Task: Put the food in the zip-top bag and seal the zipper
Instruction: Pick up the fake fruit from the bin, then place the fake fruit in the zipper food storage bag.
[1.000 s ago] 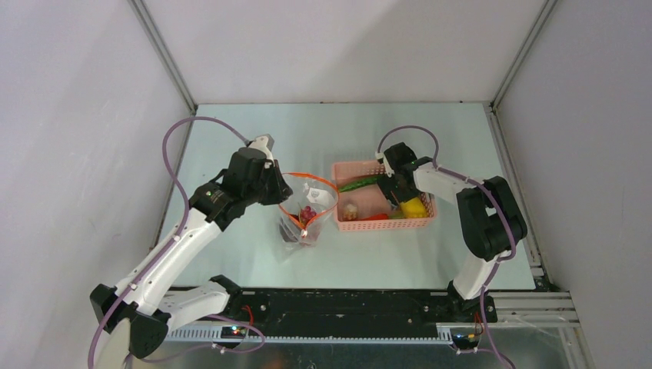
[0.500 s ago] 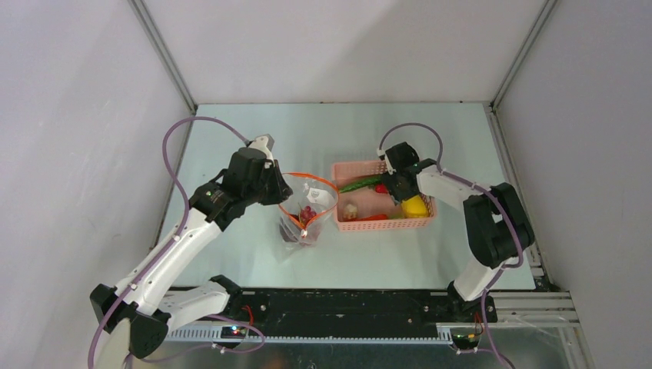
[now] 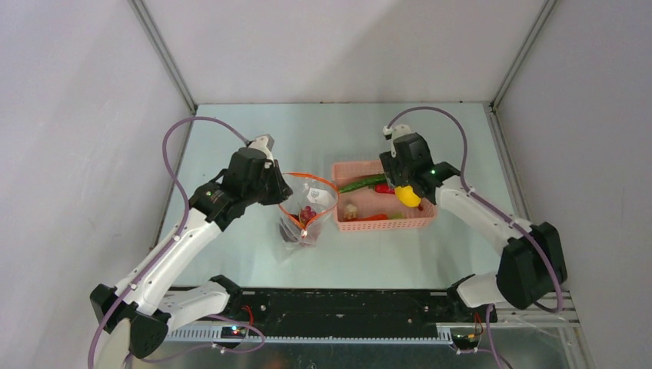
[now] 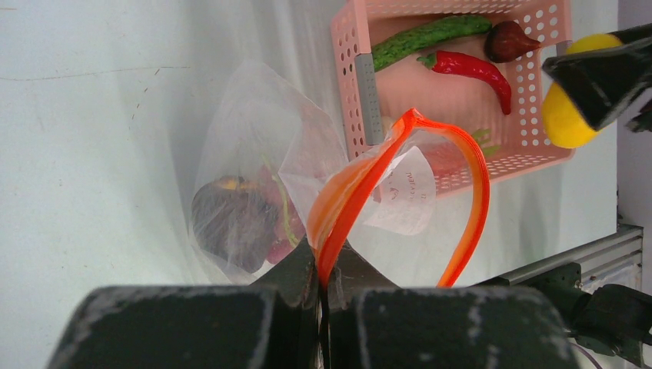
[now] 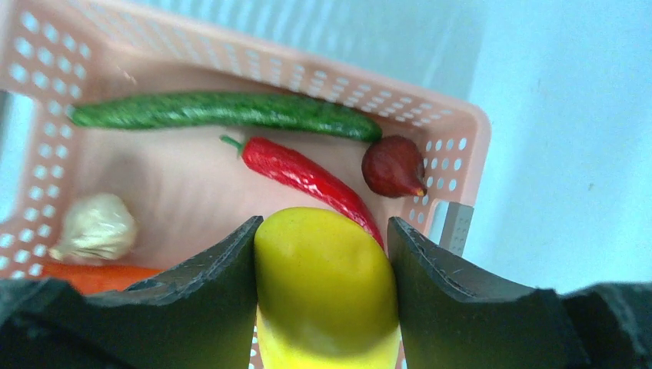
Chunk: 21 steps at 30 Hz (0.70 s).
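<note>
The clear zip-top bag (image 3: 301, 224) stands open on the table, holding a dark round fruit (image 4: 227, 223) and red grapes (image 3: 307, 214). My left gripper (image 4: 327, 257) is shut on the orange-red zipper (image 4: 477, 200) at the mouth's left edge, holding the mouth up. My right gripper (image 5: 324, 227) is shut on the yellow lemon-like fruit (image 5: 327, 292), held just above the pink basket (image 3: 384, 224), right of the bag. In the basket lie a long green pod (image 5: 223, 110), a red chili (image 5: 307, 175) and a dark red fruit (image 5: 392, 165).
The basket (image 5: 461, 131) also holds a pale garlic-like piece (image 5: 96, 227) and an orange piece (image 5: 84, 277). The bag's white label (image 4: 407, 192) faces the basket. Grey walls enclose the table on the left, back and right.
My right gripper has closed on the yellow fruit and lifted it out of the basket, the arm swinging up. The left gripper and the bag have not moved.
</note>
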{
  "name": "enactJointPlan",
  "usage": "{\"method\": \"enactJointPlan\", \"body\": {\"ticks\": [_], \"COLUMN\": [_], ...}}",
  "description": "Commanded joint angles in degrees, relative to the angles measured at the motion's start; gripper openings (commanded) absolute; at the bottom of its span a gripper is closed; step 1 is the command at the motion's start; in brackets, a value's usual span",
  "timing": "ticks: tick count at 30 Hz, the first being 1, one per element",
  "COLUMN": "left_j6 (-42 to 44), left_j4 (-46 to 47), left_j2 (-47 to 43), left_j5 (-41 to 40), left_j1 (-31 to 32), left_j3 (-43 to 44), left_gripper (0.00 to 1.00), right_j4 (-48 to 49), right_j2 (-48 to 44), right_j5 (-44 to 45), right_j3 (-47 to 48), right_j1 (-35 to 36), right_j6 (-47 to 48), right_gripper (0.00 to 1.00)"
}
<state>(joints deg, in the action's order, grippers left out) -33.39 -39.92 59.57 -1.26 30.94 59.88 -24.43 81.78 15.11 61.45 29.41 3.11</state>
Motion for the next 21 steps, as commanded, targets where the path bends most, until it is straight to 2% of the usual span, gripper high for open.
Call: {"method": "enactJointPlan", "body": {"ticks": [1,7,14,17,21], "left_j6": [1.1,1.0,1.0,0.9,0.8], "left_j4": [1.6,1.8,2.1,2.1,2.2], "left_j2": [-1.2,-1.4,-1.6,-1.3,-1.1], "left_j5": [0.6,0.8,0.8,0.8,2.1], "left_j1": [-0.3,-0.3,-0.2,-0.2,-0.2], "left_j3": [1.0,0.9,0.6,0.6,0.6], "left_gripper": [0.05,0.05,0.05,0.05,0.05], "right_j4": [5.0,11.1,27.0,33.9,45.7], "right_j2": [-5.9,-8.9,-13.2,-13.1,-10.7], "right_j5": [-1.1,-2.2,0.4,3.0,-2.6], "right_j3": [0.3,0.3,0.3,0.3,0.3], "right_j1": [0.1,2.4,14.1,20.3,25.0], "right_j6": [-7.9,-15.2,-18.1,-16.5,-15.7], "right_gripper": [0.26,0.26,0.26,0.27,0.28]}}
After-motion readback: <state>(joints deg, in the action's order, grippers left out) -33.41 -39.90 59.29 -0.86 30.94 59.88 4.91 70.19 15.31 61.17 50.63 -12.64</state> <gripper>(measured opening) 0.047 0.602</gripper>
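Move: The yellow fruit is already in my right fingers over the right part of the bin. From that hand, the bag's open mouth is some 22 cm left, 7 cm back and about 5 cm higher. About 13 cm below it lie the red chili, 5 cm ahead and 3 cm left; the cucumber, 7 cm ahead and 9 cm left; and the garlic, 12 cm left and 2 cm back. My left hand has the mouth about 6 cm to its right, nearly level. Keeping my grip on the yellow fruit, I first lift my right hand almost straight up from the bin. Then I sweep it left towards the open bag, still climbing and easing back: about 18 cm up and 16 cm left in all. On the way I roll its left side up some 40 degrees and tip the fingers up towards level. My left hand stays put, still pinching the bag's rim. ##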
